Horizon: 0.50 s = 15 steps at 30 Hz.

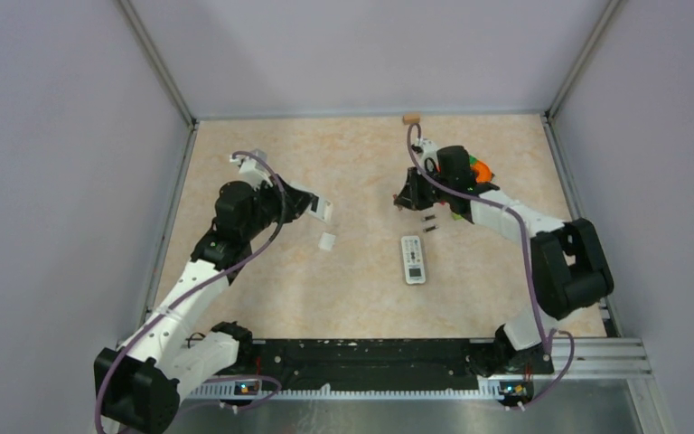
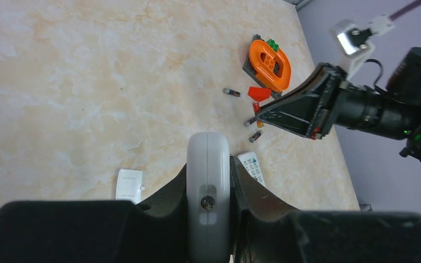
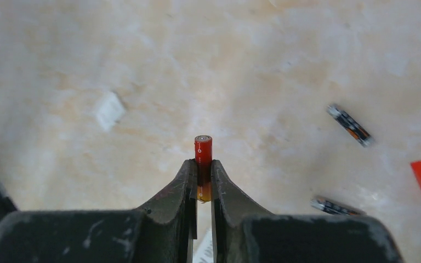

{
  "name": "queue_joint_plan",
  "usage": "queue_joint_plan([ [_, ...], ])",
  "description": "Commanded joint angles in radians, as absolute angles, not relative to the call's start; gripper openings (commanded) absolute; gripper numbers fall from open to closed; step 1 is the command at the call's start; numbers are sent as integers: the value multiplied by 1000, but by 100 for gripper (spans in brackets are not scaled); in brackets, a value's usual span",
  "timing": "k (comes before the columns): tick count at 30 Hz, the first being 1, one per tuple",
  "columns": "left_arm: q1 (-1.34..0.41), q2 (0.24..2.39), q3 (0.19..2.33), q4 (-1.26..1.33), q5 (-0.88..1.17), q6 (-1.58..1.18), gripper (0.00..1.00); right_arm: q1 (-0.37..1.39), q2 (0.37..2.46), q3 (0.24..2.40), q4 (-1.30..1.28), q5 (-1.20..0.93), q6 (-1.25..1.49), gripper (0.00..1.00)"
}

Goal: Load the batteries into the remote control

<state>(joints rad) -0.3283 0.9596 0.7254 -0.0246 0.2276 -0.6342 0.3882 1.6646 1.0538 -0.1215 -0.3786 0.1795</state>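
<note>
My left gripper (image 2: 208, 164) is shut on a white remote control (image 2: 208, 186), seen edge-on in the left wrist view; in the top view it (image 1: 323, 211) is held above the table at centre left. My right gripper (image 3: 200, 164) is shut on a reddish battery (image 3: 203, 149), whose tip sticks out past the fingertips, above the table at centre right (image 1: 407, 201). Loose dark batteries (image 3: 350, 125) (image 3: 331, 206) lie on the table beside it (image 1: 429, 218). A second white remote (image 1: 413, 259) lies button side up near the middle.
A small white battery cover (image 1: 327, 241) lies on the table below the left gripper. An orange ring on a dark block (image 2: 269, 60), a red flat piece (image 2: 259, 93) and a green block (image 2: 272, 45) sit by the right arm. A small tan object (image 1: 409, 117) rests at the back wall.
</note>
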Motion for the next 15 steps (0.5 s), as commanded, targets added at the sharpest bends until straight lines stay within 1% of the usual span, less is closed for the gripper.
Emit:
queue_joint_plan([
  [1, -328, 930, 719, 71, 260, -657, 0, 423, 1470, 973, 195, -581, 292, 7],
  [8, -328, 936, 716, 154, 355, -694, 0, 524, 1295, 864, 394, -641, 262, 9],
  [12, -328, 949, 722, 225, 467, -716, 0, 596, 1190, 806, 461, -532, 217, 7],
  [15, -328, 967, 741, 236, 534, -733, 0, 641, 1132, 796, 463, -447, 164, 7],
])
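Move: The right gripper holds the battery; the battery compartment of the remote in the left gripper lies about 16 cm to its left, 10 cm back and 12 cm higher. Two loose batteries lie on the table roughly 8 cm to the right gripper's right, 1 cm ahead and 1 cm back of it, 8 cm down; the second remote is 9 cm back, 4 cm right, similarly low. From the left gripper, the held battery is some 20 cm right, 6 cm ahead and 14 cm below. Lift the right gripper about 16 cm clear of the table, drawing it back and left at the same time, so the battery comes up beside the remote's open compartment; tip the fingers up towards level and swing them counter-clockwise, keeping the pinch. Meanwhile raise the left gripper and shift it right by some 4 cm in all, turning slightly clockwise, with the remote still gripped. ##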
